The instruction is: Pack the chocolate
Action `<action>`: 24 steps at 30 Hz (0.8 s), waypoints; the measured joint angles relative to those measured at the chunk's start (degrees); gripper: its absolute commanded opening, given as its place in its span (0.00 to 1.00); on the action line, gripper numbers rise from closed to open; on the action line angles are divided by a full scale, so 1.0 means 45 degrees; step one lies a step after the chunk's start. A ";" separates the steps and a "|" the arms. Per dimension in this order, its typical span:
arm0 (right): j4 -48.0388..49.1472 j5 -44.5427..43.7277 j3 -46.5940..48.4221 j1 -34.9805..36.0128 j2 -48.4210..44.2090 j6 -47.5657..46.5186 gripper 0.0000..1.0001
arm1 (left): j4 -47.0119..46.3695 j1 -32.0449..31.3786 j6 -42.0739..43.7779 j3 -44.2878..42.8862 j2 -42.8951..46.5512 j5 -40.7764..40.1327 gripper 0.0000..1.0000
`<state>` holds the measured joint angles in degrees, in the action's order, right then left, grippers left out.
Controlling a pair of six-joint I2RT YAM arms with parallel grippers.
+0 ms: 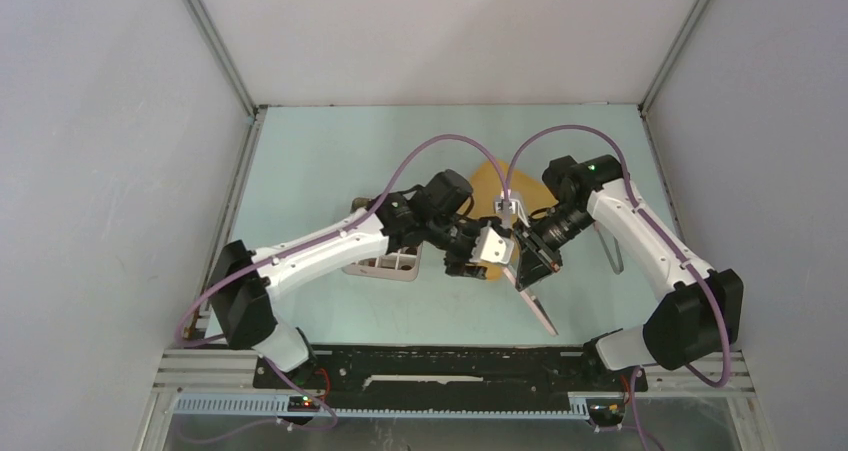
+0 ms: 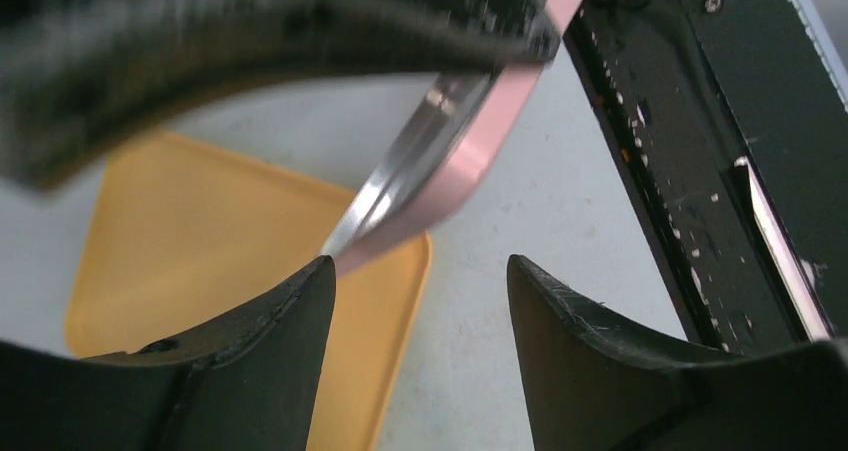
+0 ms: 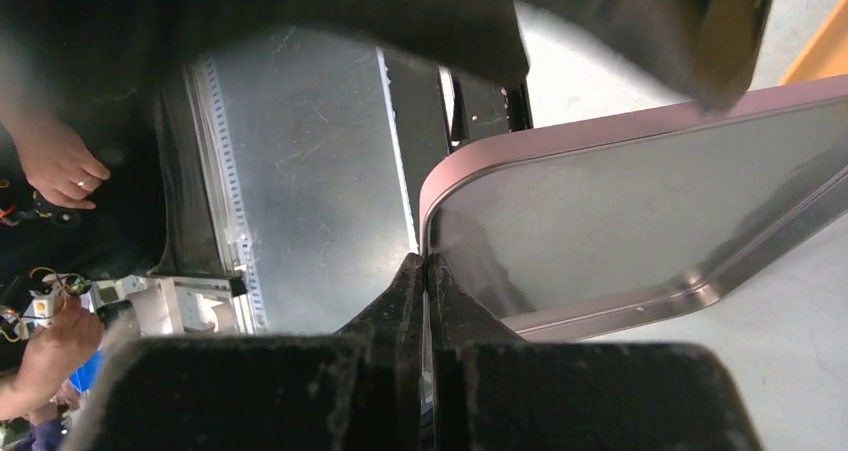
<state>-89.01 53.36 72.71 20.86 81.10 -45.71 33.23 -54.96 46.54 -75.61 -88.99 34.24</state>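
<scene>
Chocolate shows in the compartments under my left arm. My right gripper [image 1: 527,261] [image 3: 428,271] is shut on the rim of a flat metal lid with a pink edge and rounded corners [image 1: 535,299] [image 3: 640,201], holding it tilted on edge above the table. My left gripper [image 1: 493,248] [image 2: 420,271] is right beside it on the left, open, with nothing between its fingers [image 2: 290,316]. In the left wrist view the lid's pink edge [image 2: 455,166] runs down to just above the left fingertip.
A yellow tray [image 1: 488,183] [image 2: 200,241] lies behind the grippers, with a corner [image 3: 825,46] in the right wrist view. A white compartment insert [image 1: 385,265] sits under the left arm. A thin metal loop [image 1: 612,254] lies by the right arm. The black base rail [image 2: 690,161] is close.
</scene>
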 measured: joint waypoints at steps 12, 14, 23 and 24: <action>-0.0296 -0.0053 -0.0010 -0.0170 0.0087 -0.0044 0.04 | -0.0661 -0.1093 0.0233 -0.0476 -0.0588 -0.0442 0.34; -0.0291 -0.0049 -0.0010 -0.0180 0.0117 -0.0044 0.07 | -0.0729 -0.1093 0.0194 -0.0461 -0.0588 -0.0529 0.31; -0.0112 -0.0141 -0.0010 -0.0287 0.0131 0.0034 0.30 | -0.1268 -0.0311 -0.1336 0.0291 -0.0486 0.0583 0.21; -0.0078 -0.0175 0.0000 -0.0321 0.0131 0.0053 0.32 | -0.1389 -0.0121 -0.1603 0.0442 -0.0427 0.0763 0.20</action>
<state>-89.36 52.58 72.71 19.42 81.69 -45.47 26.98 -55.51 39.33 -73.63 -90.91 37.67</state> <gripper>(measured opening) 0.268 0.250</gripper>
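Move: Held in the air between the hands is the pink-rimmed lid; its free rim end lies about 3 cm to the right of the open left fingers and some 2 cm farther forward, roughly level with them. The yellow tray is below, about 8 cm ahead and 5 cm right; the compartment box lies some 21 cm left and 3 cm ahead, also below. From the right hand, shut on the lid's corner, that rim end lies about 7 cm left and 4 cm forward. Reaching about 3 cm to the right and 2 cm back, the left hand brings its open fingers to the lid's free rim end, then closes them from well open to about a quarter and pinches it, easing some 1 cm back to the left and sinking slightly. The right hand stays in place and late on opens its fingers about a quarter, loosening around the rim. ##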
